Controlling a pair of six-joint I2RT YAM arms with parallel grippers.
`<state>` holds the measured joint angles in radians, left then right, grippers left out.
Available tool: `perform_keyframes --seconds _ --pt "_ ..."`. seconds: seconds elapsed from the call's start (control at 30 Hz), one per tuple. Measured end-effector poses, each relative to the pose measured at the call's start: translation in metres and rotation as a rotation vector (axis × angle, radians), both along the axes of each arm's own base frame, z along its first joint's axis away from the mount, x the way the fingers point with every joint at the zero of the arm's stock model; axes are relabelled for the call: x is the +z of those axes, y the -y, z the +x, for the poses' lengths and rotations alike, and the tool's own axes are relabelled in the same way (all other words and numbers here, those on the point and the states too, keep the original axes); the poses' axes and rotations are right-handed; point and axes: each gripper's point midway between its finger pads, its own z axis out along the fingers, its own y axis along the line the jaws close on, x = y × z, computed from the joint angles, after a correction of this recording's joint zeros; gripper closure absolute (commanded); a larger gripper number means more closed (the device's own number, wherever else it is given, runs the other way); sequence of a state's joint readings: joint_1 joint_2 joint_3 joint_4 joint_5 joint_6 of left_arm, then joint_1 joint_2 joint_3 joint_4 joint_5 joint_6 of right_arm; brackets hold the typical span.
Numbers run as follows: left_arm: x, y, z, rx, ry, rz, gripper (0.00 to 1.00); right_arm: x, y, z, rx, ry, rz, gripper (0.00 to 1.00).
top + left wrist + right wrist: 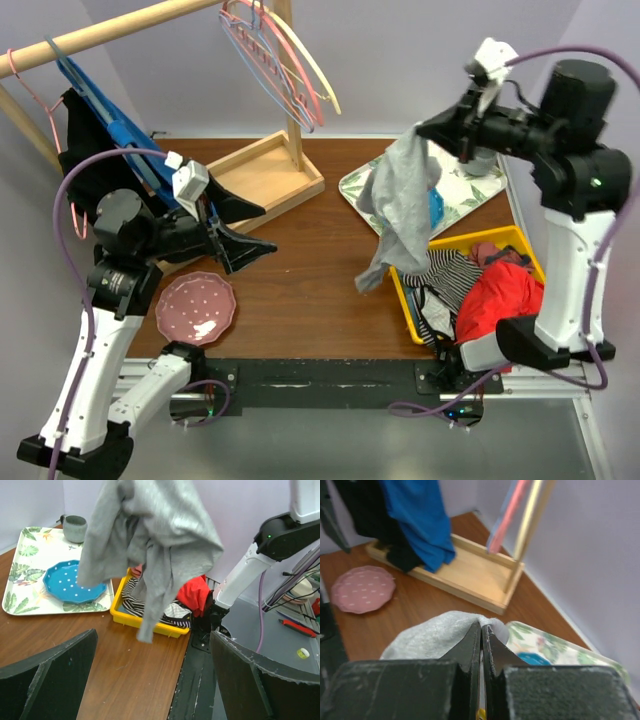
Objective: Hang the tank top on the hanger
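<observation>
The light-grey tank top hangs bunched from my right gripper, which is shut on a fold of it above the tray and the bin. In the right wrist view the jaws are pressed together with grey knit draped over them. The left wrist view shows the tank top dangling, its lowest tip reaching below the bin's rim in that view. The thin pale-blue hanger hangs on the wooden rod among pink and cream hangers, far from both grippers. My left gripper is open and empty over the table's left half.
A yellow bin holds a striped garment and a red garment. A leaf-print tray carries a blue plate and a grey cup. A pink plate lies front left. The wooden rack base stands at the back.
</observation>
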<state>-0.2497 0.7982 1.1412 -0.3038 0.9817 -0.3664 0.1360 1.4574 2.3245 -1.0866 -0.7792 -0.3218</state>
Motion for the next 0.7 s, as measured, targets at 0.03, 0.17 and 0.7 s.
perform_keyframes --seconds 0.03,0.17,0.7 --pt "0.001 0.000 0.000 -0.001 0.003 -0.002 0.00 -0.006 -0.011 0.002 0.037 -0.025 0.004 1.00" --pt "0.005 0.000 -0.004 -0.001 0.027 -0.022 0.00 -0.056 -0.078 -0.011 0.248 -0.160 -0.046 1.00" --pt "-0.047 0.002 -0.005 -0.010 -0.135 0.001 0.02 -0.352 -0.164 -0.031 0.415 -0.606 -0.530 0.15"
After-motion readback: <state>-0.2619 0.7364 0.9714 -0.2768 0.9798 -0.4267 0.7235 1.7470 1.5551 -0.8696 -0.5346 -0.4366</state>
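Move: The right hand already holds the grey tank top; the bare table it goes to lies about 24 cm to its left, some 4 cm nearer the base and 50 cm below. At table height, the yellow basket stands roughly 20 cm to this hand's right and level with it, the blue plate about 24 cm ahead and 6 cm right, the pink plate 5 cm back and 54 cm left. From the left hand that bare spot is some 10 cm right, 8 cm ahead and 40 cm down. The right hand lets go of the tank top over the bare table between basket and pink plate: it sweeps quickly down about 35 cm and some 17 cm left, dipping back then partly forward again, the wrist tipping the fingers down some 40 degrees and swinging counter-clockwise, and the fingers open wide late in the descent. The left hand, open and empty, sinks about 5 cm near the spot. ##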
